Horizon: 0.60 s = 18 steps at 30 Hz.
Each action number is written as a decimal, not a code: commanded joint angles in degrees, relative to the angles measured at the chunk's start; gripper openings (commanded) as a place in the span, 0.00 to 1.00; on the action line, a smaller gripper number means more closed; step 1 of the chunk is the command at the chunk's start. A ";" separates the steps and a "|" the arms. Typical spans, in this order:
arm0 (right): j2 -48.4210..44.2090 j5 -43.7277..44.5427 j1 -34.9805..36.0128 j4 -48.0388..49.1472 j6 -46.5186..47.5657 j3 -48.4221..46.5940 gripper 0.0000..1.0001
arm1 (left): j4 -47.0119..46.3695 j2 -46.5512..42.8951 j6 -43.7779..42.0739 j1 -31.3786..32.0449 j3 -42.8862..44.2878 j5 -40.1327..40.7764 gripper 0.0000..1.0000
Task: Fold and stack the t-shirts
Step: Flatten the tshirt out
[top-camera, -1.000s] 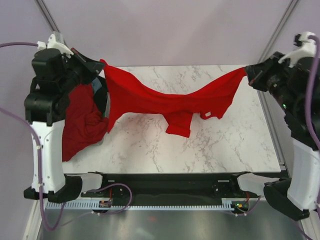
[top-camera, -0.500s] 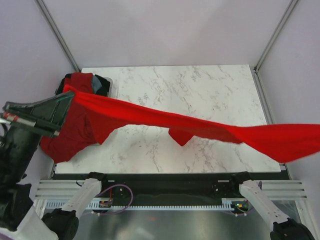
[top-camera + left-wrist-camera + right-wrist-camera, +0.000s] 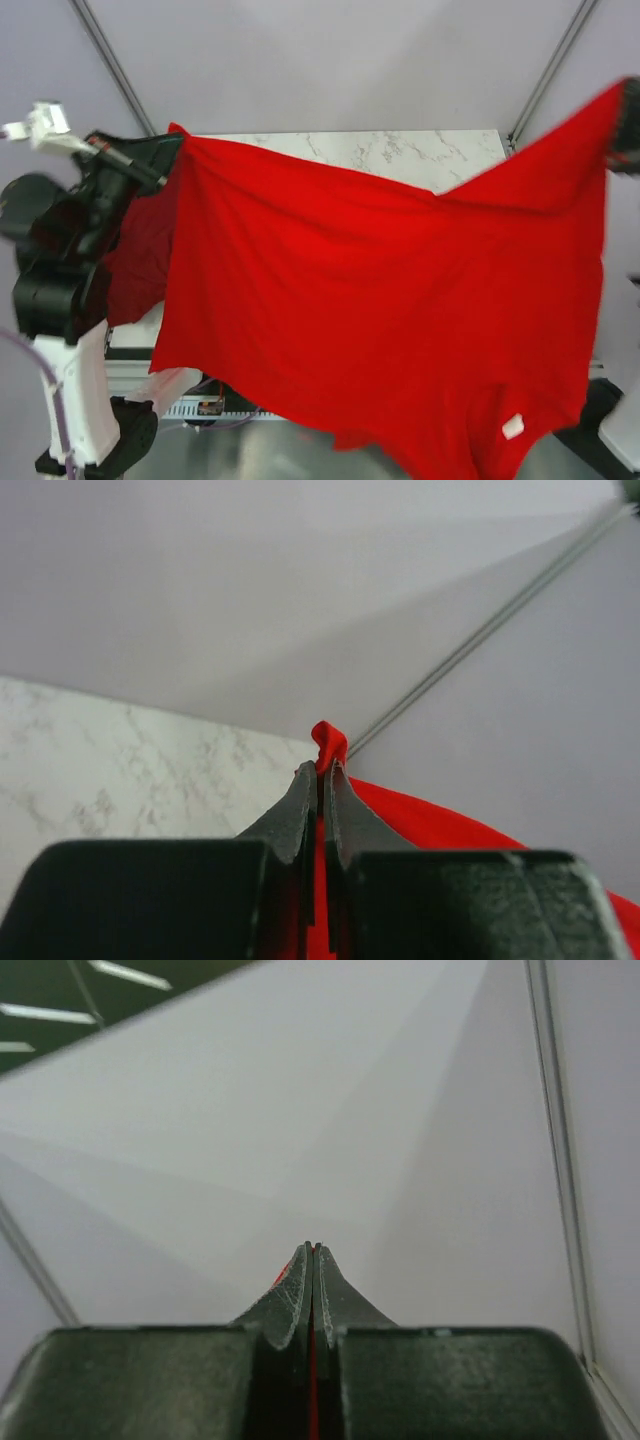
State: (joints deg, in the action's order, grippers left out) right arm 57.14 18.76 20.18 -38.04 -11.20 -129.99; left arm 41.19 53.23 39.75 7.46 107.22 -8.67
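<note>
A bright red t-shirt [image 3: 380,300] hangs spread wide in the air between both arms, high above the table, with its small white neck label [image 3: 513,426] at the lower right. My left gripper [image 3: 172,135] is shut on its upper left corner; in the left wrist view [image 3: 320,768] a red nub of cloth [image 3: 329,742] pokes out past the tips. My right gripper [image 3: 622,112] is shut on the upper right corner, blurred at the frame edge; the right wrist view [image 3: 313,1248] shows a red sliver between the closed jaws. A darker red shirt [image 3: 135,260] lies at the left.
The marble table [image 3: 400,152] shows only along its far edge; the spread shirt hides the rest. Pale enclosure walls and metal corner posts [image 3: 545,75] stand behind. The left arm's white base [image 3: 75,400] rises at the lower left.
Both grippers have swung up and back, flinging out the red shirt in the air. It has gone from a low stretched band to a wide sheet covering most of the view.
</note>
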 commanded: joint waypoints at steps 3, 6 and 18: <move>19.73 12.08 -0.05 4.71 7.24 8.61 0.00 | -2.42 11.87 1.38 -0.26 -10.88 8.48 0.02; 29.58 9.29 -6.35 8.40 2.97 12.11 0.00 | -6.29 19.96 3.14 -0.69 -16.42 10.42 0.02; 64.97 -6.90 -13.59 -0.92 -4.00 -5.77 0.98 | -5.51 52.34 8.77 -1.23 -13.68 -3.56 0.92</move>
State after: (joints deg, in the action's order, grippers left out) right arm 132.51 14.59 5.65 -37.47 -13.37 -137.19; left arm 35.97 111.68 47.00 4.36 91.70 -9.61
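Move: Each hand grips a far corner of the red t-shirt, held high with the shirt hanging between them. The left's corner is bound for bare table about 33 cm ahead, 1 cm right and 57 below; the clothes pile is roughly 17 ahead, 20 left and 50 below. The right's landing spot is some 50 cm ahead, 9 left and 68 below, with the table's far edge about 8 cm beyond that spot. Both hands fling the already gripped t-shirt out and down over the table, the right sweeping about 50 cm forward and 47 down, the left sinking about as far but reaching only some 28 cm forward, while both wrists tip steeply downward by nearly 70 degrees. The first half of the swing is mostly forward with the fingers shut; then, as the drop steepens, both grippers spring wide open and let go of the corners, ending above the table with the left hand the lower of the two. ##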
